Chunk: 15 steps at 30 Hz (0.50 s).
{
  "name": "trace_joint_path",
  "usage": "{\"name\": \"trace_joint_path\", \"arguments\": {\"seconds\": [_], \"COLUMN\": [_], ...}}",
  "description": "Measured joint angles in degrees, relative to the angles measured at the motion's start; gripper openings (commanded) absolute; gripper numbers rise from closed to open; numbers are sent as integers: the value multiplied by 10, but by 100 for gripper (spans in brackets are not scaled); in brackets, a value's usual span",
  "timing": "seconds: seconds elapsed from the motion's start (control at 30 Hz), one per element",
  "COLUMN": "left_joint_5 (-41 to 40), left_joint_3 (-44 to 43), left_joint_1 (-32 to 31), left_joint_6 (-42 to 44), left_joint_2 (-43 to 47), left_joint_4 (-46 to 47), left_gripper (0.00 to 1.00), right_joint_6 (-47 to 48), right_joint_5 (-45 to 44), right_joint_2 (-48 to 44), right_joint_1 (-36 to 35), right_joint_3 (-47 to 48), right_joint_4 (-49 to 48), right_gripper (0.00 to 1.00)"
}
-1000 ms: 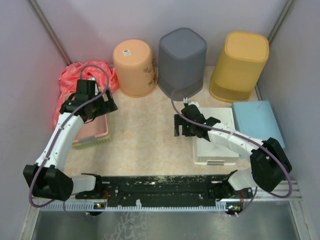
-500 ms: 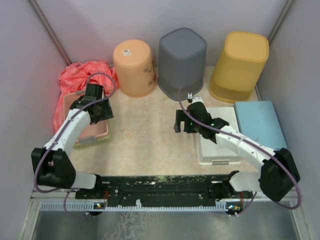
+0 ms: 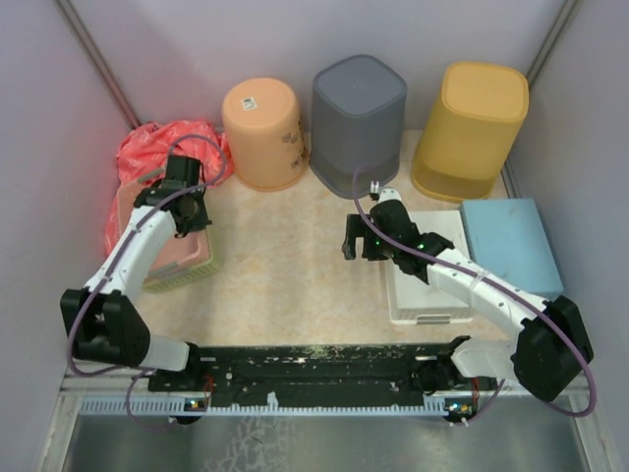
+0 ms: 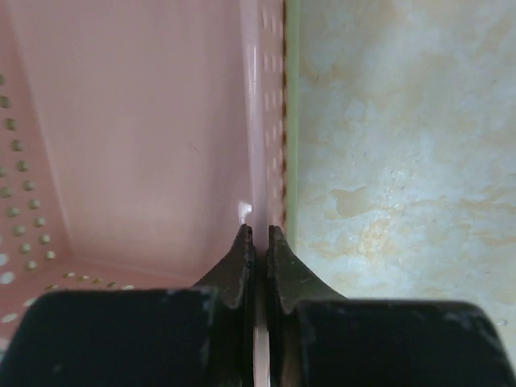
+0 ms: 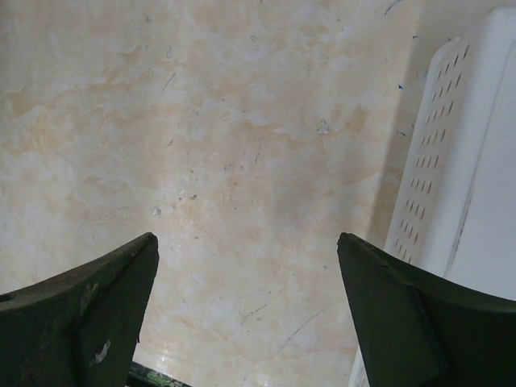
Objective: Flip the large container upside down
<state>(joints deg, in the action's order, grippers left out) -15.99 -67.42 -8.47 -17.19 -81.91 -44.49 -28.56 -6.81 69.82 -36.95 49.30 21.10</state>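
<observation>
The large container [image 3: 183, 262] is a pink perforated basket nested in a green one, standing open side up at the left of the table. My left gripper [image 3: 190, 218] is at its right wall, nearer the front corner. In the left wrist view the gripper [image 4: 259, 234] is shut on that thin pink wall [image 4: 263, 121], one finger inside the basket and one outside over the table. My right gripper [image 3: 350, 246] hovers over the bare tabletop in the middle. Its fingers stand open with nothing between them [image 5: 246, 250].
An orange bucket [image 3: 261, 133], a grey bin [image 3: 358, 118] and a yellow bin [image 3: 472, 128] stand upside down along the back. A white perforated basket [image 3: 423, 295] [image 5: 476, 161] lies bottom up right of my right gripper, a blue box [image 3: 506, 236] beside it. A red bag [image 3: 157, 147] sits behind the pink basket.
My left gripper came down onto the pink basket's right wall and closed on it. The right arm rose slightly and stayed open.
</observation>
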Motion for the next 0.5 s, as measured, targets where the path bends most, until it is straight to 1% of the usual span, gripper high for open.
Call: {"name": "trace_joint_path", "arguments": {"seconds": [0.13, 0.2, 0.27, 0.37, 0.5], "left_joint_5": [-8, -5, 23, 115, 294], "left_joint_3": [-71, -113, -152, -181, -182], "left_joint_1": [0, 0, 0, 2, 1], "left_joint_6": [24, 43, 63, 73, 47], "left_joint_2": [43, 68, 93, 130, 158], "left_joint_4": [-47, -57, -56, -51, -15], "left_gripper": [0, 0, 0, 0, 0], "right_joint_6": [0, 0, -1, -1, 4], "right_joint_5": [0, 0, 0, 0, -18], "right_joint_2": [0, 1, 1, 1, 1], "right_joint_1": [0, 0, 0, 0, 1], "right_joint_3": [0, 0, 0, 0, 3], "right_joint_4": [-1, -2, -2, -3, 2], "right_gripper": [92, 92, 92, 92, 93]}}
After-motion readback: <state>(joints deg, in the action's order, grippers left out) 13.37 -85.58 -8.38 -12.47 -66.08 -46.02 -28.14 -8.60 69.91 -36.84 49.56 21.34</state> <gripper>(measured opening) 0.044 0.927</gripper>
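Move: The left hand already pinches the pink container's right rim; the container's middle is about 10 cm to the hand's left, 1 cm ahead and 5 cm below, still above or in the green basket, whose middle is some 8 cm left, level fore-and-aft and 10 cm below. The red bag lies some 17 cm ahead and 8 cm left; the orange bin is some 17 cm ahead and 15 cm right. From the right hand, the pink container is about 43 cm left and 1 cm ahead. Keeping its pinch, the left hand hoists the pink container about 20 cm, then swings right, fingers tipping up. ##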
